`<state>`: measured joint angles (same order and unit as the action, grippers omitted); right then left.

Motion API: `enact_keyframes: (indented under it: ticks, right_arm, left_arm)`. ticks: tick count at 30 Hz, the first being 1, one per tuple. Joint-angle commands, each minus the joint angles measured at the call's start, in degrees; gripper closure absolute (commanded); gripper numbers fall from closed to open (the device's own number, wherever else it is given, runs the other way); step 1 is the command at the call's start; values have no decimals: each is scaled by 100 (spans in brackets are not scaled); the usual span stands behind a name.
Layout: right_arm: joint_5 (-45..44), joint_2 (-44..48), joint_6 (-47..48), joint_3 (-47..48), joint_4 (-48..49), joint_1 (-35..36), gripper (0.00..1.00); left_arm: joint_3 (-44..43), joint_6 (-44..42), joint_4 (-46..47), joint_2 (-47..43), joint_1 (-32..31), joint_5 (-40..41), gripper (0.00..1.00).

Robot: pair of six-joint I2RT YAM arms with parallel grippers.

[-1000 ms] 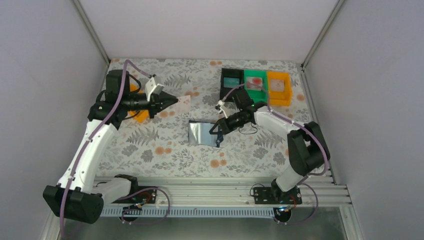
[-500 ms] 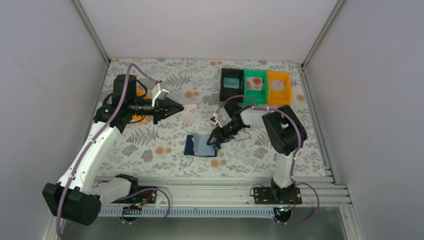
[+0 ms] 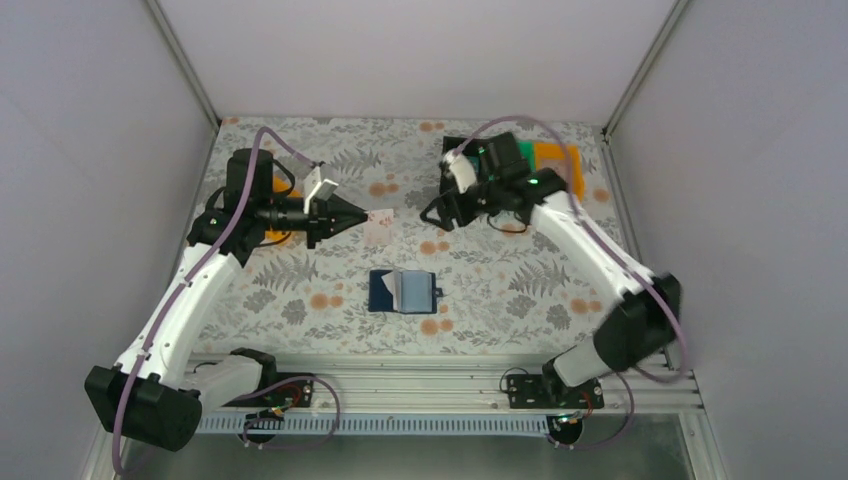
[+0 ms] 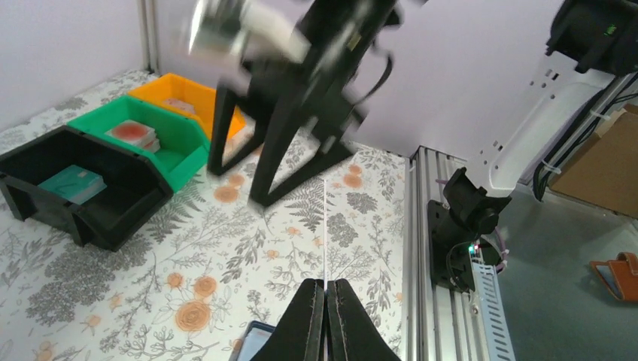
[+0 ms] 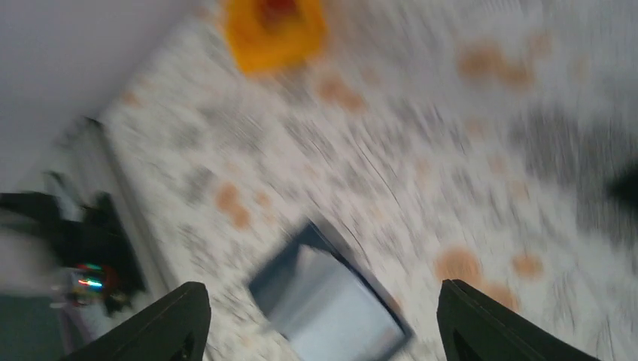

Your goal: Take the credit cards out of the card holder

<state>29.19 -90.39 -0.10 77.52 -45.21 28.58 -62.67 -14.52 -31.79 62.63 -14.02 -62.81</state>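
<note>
The navy card holder (image 3: pixel 402 291) lies open on the flowered table, its pale blue inside facing up, with no gripper touching it. It shows blurred in the right wrist view (image 5: pixel 331 301), and one corner (image 4: pixel 252 342) shows in the left wrist view. My left gripper (image 3: pixel 345 214) hovers left of centre, shut on a pale credit card (image 3: pixel 378 225), seen edge-on as a thin line (image 4: pixel 325 226) rising from the fingertips (image 4: pixel 325 289). My right gripper (image 3: pixel 440 218) hangs raised near the bins, fingers (image 5: pixel 173 323) wide apart and holding nothing.
Black (image 4: pixel 75 188), green (image 4: pixel 143 135) and orange (image 4: pixel 180 98) bins stand in a row at the back right, holding cards; the right arm covers most of them from above. Another orange bin (image 3: pixel 275 235) sits behind the left arm. The metal rail (image 3: pixel 440 370) runs along the near edge.
My right gripper has opened, let go of the card holder and swung up and back toward the bins. The card holder now lies flat. The left gripper moved slightly right with its card, then held still.
</note>
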Motion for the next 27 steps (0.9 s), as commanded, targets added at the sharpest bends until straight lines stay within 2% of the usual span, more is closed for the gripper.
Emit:
enact_keyframes:
  ticks: [1,3,8,13,16,18,22,24,27]
  right_arm:
    - [1763,1137,504,492,346,150,22]
    - [2582,1384,469,398,894,381,21]
    - [2583,1344,436,395,1440,826,22]
    - [2691,1158,539,401,1344,1051,24]
    - [2489,950,568,321,1161,1132,31]
    - [2574,940,520,188,1284,1143,43]
    - [2744,933,351,-86,1566,1181,81]
    - [2653,921,250,-123,1575,1176,95]
    - [2522,959,5,-194,1764,1176,96]
  left_arm:
    - [-51,-163,194,5,-29,-364,98]
    - [-64,-179,217,25,-52,-582,98]
    - [-170,-341,37,34,-92,-950,98]
    - [-197,-286,42,46,-95,-962,98]
    - [-202,-196,141,79,-94,-1005,98]
    - [-216,-151,158,77,-101,-1006,98]
    - [-205,-10,233,103,-96,-963,98]
    - [-209,-7,235,104,-100,-953,98]
    - [-187,17,258,103,-101,-921,98]
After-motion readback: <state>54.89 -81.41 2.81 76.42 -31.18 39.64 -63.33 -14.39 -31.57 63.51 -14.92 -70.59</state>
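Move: The card to be taken is still pinched in the left gripper, its middle some 3 cm to that hand's right, about 1 cm back and 2 cm below. From the open right gripper that card is about 10 cm to the left, 8 cm back and 11 cm higher. The open card holder lies on the table, about 5 cm left of the right hand, 5 cm back and 18 cm below; the black bin stands roughly 18 cm ahead of the right hand, 7 cm right and 16 cm below. Swing the right gripper up steeply by about 19 cm while drawing it back and left, then let it sink some 7 cm towards the card, swinging the fingers up to point nearly level at the left gripper. Shut them over the last stretch to pinch the card. Keep the left gripper closed on the card and ease it back about 2 cm. ##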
